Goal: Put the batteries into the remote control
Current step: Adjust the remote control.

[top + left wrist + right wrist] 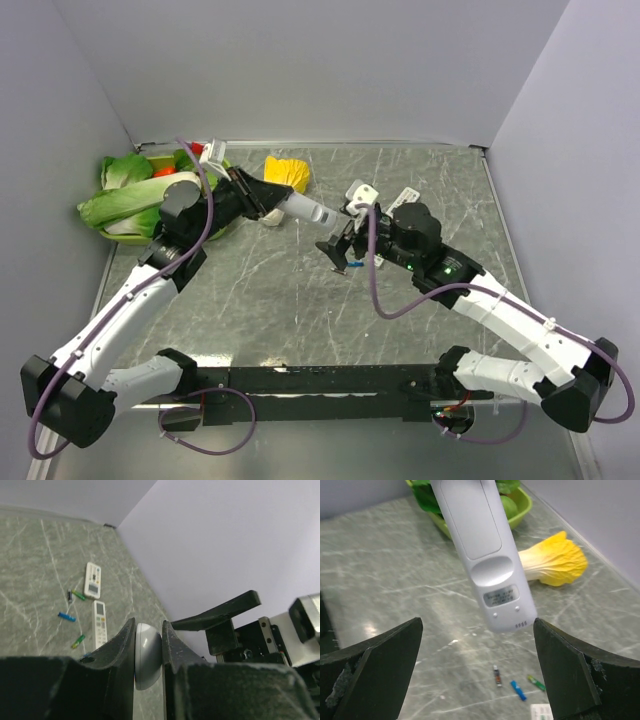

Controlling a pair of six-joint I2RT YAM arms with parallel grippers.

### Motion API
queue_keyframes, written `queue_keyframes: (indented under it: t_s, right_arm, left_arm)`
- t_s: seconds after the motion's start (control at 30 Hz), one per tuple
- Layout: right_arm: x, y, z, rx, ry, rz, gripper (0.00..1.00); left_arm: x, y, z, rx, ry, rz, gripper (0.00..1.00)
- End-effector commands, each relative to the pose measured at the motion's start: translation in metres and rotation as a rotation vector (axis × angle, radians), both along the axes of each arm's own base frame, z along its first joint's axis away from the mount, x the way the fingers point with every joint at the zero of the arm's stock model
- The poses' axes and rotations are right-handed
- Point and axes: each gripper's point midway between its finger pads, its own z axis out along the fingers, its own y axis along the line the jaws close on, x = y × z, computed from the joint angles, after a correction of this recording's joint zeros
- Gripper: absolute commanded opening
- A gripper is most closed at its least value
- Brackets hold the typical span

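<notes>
My left gripper (pixel 148 624) is shut on a light grey remote control (pixel 146 656), holding it above the table by one end. Its free end (pixel 485 550) points toward my right gripper (pixel 478 625), back side up, the cover panel in place. My right gripper (pixel 340 244) stands wide open just short of that end, with nothing between its fingers. Below on the table lie the batteries: a reddish-dark one (pixel 496 675), a blue one (pixel 518 690) and a green one (pixel 536 682). The left wrist view shows the blue battery (pixel 66 616) and two green ones (pixel 78 641).
Two white remotes (pixel 93 579) (pixel 100 624) lie on the table beside the batteries. A yellow cabbage (pixel 287 172) lies at the back. A green bowl (pixel 517 505) with leafy greens (pixel 130 195) stands at the back left. Grey walls close in the table.
</notes>
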Motion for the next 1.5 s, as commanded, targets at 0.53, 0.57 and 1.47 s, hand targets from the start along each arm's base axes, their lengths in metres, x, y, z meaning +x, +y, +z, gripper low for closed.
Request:
queue_keyframes:
  t_s: [0.53, 0.57, 1.47]
  right_arm:
    - [0.020, 0.025, -0.023, -0.150, -0.108, 0.037, 0.94]
    - [0.020, 0.025, -0.028, -0.151, -0.102, 0.039, 0.93]
    - [0.011, 0.018, -0.009, 0.229, 0.152, -0.143, 0.00]
  left_arm:
    - [-0.012, -0.011, 0.020, 0.023, 0.016, -0.117, 0.01]
    - [-0.012, -0.012, 0.019, 0.023, 0.021, -0.124, 0.01]
    - [-0.026, -0.007, 0.013, -0.052, -0.130, -0.019, 0.82]
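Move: The remote control, still pinched at its upper end by the left fingers, slants down towards the open right hand: its middle is about 7 cm left of that hand, 1 cm ahead and 3 cm above. From the left hand its middle lies roughly 6 cm right, 1 cm back and 4 cm below. On the table some 25 cm below the right hand lie the grey battery, about 3 cm right, and the blue battery, about 8 cm right and 2 cm ahead. With its fingers already wide, the right hand reaches about 3 cm forward, then sinks some 4 cm while easing back a little and left by about 2 cm, bringing the pads to either side of the remote's lower end, where they close and pinch it by its edges. The left hand keeps its hold on the upper end almost in place, dipping and easing right by only 1 to 2 cm, and once the right grip is set it opens wide, lets go and begins to draw back. ##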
